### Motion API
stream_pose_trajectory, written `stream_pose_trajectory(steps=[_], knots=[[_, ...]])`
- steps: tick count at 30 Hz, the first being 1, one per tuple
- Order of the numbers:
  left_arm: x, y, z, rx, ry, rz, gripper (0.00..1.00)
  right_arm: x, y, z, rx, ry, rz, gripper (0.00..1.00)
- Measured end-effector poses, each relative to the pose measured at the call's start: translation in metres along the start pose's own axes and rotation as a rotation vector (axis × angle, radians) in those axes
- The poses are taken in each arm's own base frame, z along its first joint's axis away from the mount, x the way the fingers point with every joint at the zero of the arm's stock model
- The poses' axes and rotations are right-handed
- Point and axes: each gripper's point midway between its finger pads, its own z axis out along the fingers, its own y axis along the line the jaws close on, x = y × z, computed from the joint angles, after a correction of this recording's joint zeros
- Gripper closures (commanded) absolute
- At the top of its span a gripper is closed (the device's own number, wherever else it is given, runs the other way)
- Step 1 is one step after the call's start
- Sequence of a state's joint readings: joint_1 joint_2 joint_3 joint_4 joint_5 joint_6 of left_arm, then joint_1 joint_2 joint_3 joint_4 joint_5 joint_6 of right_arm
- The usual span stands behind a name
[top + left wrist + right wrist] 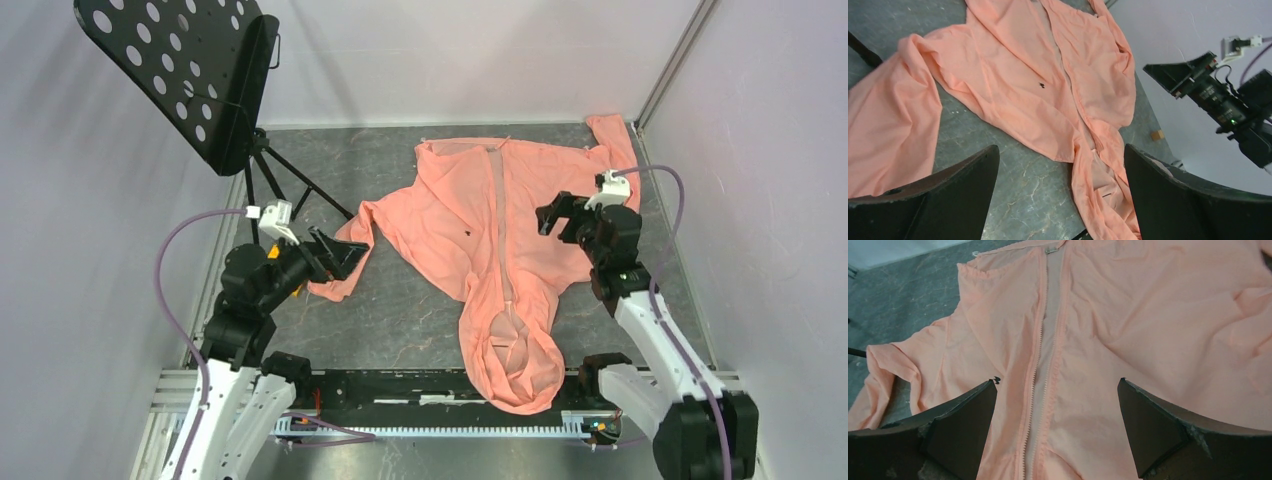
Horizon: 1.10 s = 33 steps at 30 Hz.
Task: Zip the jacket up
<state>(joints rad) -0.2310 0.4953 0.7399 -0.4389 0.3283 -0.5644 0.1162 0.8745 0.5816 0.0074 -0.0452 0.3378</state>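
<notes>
The salmon-pink jacket (500, 230) lies flat on the grey table. Its hood (515, 365) hangs over the near edge and its hem lies at the far side. The paler zipper strip (500, 215) runs down the middle, and its two rows of teeth (1040, 365) lie apart. A small metallic piece (1050, 249) sits at the strip's far end. A small dark mark (467, 233) lies left of the strip. My left gripper (340, 255) is open, hovering by the left sleeve (345, 280). My right gripper (560, 215) is open above the jacket's right half, holding nothing.
A black perforated music stand (180, 70) on tripod legs (295, 190) stands at the back left. Pale walls close in the table on three sides. A black and metal rail (400, 395) runs along the near edge. A small tan block (1157, 135) lies by the right wall.
</notes>
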Motion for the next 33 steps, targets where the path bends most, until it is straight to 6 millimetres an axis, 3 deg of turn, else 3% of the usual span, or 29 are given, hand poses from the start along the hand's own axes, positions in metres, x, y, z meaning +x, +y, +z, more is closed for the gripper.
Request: stream_pose_trajectory(steps=[4,9,14,18,20,25,33], knots=[[0.017,-0.001,0.011,0.053,0.021,-0.032,0.00,0.011,0.007,0.032,-0.039,0.012,0.101,0.10],[0.032,-0.021,0.023,0.140,0.028,-0.005,0.00,0.029,0.012,0.069,-0.066,0.065,0.197,0.11],[0.062,-0.041,0.061,0.147,0.115,0.039,0.00,0.026,0.019,0.106,-0.097,0.065,0.256,0.12],[0.092,-0.062,0.106,0.129,0.197,0.123,0.00,0.006,0.025,0.150,-0.113,0.045,0.267,0.22],[0.096,-0.073,0.131,0.127,0.206,0.153,0.00,-0.004,0.029,0.173,-0.132,0.035,0.267,0.25],[0.077,-0.099,0.205,0.113,0.137,0.206,0.00,-0.009,0.034,0.223,-0.166,0.038,0.270,0.35],[0.037,-0.127,0.323,0.103,0.021,0.234,0.00,-0.001,0.034,0.295,-0.202,0.055,0.265,0.35]])
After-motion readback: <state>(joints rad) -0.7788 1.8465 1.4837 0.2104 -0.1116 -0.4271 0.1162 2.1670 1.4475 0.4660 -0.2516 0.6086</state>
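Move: The zip slider, at the far hem of the jacket, lies some 36 cm ahead of my right hand, 9 cm to its left and 18 cm below. From my left hand it is about 47 cm ahead, 27 cm to the right and 27 cm down. From my right hand, the black mark on the left front is roughly 8 cm ahead and 19 cm left; from my left hand, the left sleeve is 12 cm ahead and 9 cm left. I send both hands towards the zip slider. My right reaches about 28 cm forward, drifting left and sinking 7 cm, rolling its left side up nearly 20 degrees and narrowing its wide-open fingers to about two thirds. My wide-open left swings 28 cm right, dipping slightly, first sideways, then also 21 cm forward, ending above the zip line. ##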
